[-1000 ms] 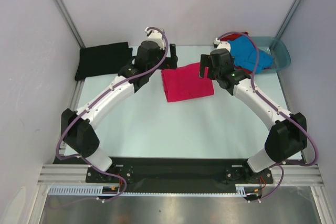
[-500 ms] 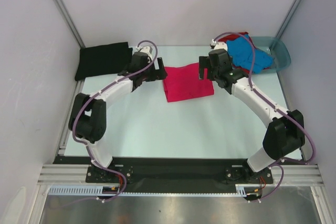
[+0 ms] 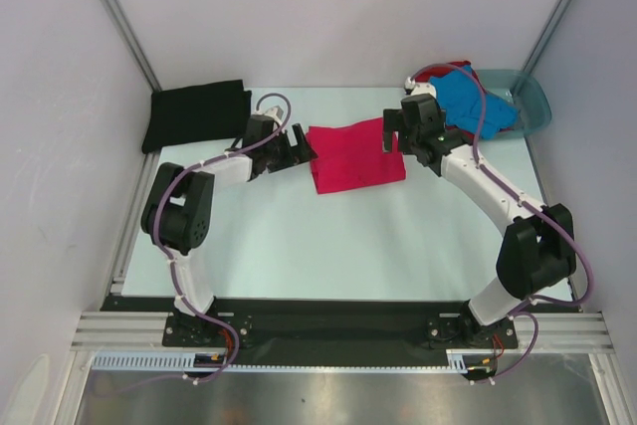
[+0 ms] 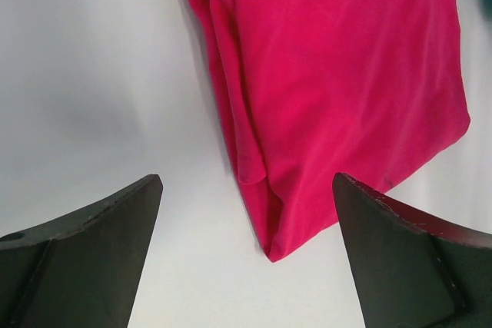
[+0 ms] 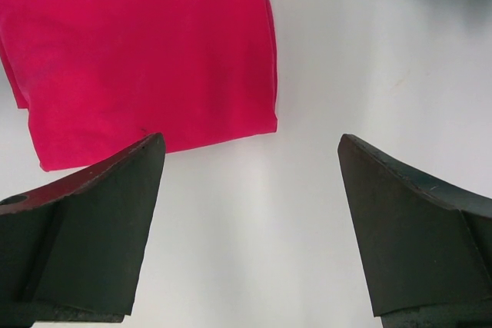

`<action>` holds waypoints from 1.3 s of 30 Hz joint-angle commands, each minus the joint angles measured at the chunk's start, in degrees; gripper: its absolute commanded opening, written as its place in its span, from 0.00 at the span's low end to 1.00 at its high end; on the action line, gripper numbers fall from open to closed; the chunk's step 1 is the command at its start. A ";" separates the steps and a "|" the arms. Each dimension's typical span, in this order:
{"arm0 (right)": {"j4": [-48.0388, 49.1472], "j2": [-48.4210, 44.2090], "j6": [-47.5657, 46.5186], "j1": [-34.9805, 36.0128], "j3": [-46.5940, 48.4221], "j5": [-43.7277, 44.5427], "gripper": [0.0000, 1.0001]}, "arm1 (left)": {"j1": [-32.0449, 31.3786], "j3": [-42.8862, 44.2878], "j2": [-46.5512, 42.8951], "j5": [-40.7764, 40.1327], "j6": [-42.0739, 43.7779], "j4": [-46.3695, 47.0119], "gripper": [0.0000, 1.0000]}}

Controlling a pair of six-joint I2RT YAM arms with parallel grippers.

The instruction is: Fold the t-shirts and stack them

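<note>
The magenta-pink t-shirt (image 3: 353, 157) lies folded in a flat rectangle at the middle back of the table; it also shows in the left wrist view (image 4: 338, 74) and the right wrist view (image 5: 146, 51). The black t-shirt (image 3: 194, 113) lies folded at the back left. The blue t-shirt (image 3: 475, 104) and a bit of the red one (image 3: 456, 68) sit in the teal basin (image 3: 535, 102). My left gripper (image 3: 303, 147) is open and empty at the pink shirt's left edge. My right gripper (image 3: 394, 133) is open and empty over its right edge.
The white table (image 3: 328, 236) is bounded by grey walls, with metal rails along its left and right sides. The basin stands at the back right corner. Purple cables run along both arms.
My left arm has drawn back and swung lower, its gripper coming to the pink shirt's left edge. My right gripper shifted slightly. The shirts have not moved.
</note>
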 commanded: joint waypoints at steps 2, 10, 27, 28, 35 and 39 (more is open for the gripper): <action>1.03 -0.41 -0.17 -0.20 -0.22 -0.38 1.00 | 0.07 -0.03 0.66 0.84 -1.32 3.02 1.00; 1.12 -1.81 -0.43 -0.90 -1.28 0.24 1.00 | 0.42 -1.60 4.61 8.47 -5.62 10.30 0.99; 1.47 -6.65 -0.25 -2.57 -5.93 0.33 1.00 | -0.19 -1.61 11.38 11.92 -11.35 17.79 0.97; 1.47 -6.74 -0.26 -2.65 -5.94 0.24 1.00 | -0.80 -1.35 11.38 11.04 -10.82 17.17 0.98; 1.29 -7.00 -0.26 -2.83 -6.02 0.06 1.00 | -6.34 7.07 14.79 1.63 -5.81 6.99 1.00; 0.94 -7.35 -0.43 -3.01 -6.29 0.32 1.00 | -8.89 11.74 18.31 1.89 -6.59 5.66 0.98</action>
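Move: The left edge of the folded pink shirt is about 3 cm to the left hand's right, about 1 cm back and some 4 cm below. The whole shirt's middle is about 14 cm right and 1 cm ahead. The black stack lies some 26 cm left of this hand and 11 cm farther out. From the right hand, the shirt's middle is about 9 cm left, 4 cm ahead and 16 cm below. Dip the open left gripper about 2 cm beside the shirt's left edge while rolling its left side down some 15 degrees. Keep sliding it right, about 9 cm in all, speeding up and edging forward late as the roll eases, so the left finger works in under the cloth with the other above. Draw the open right gripper about 3 cm right and 2 cm back, clear of the shirt. ##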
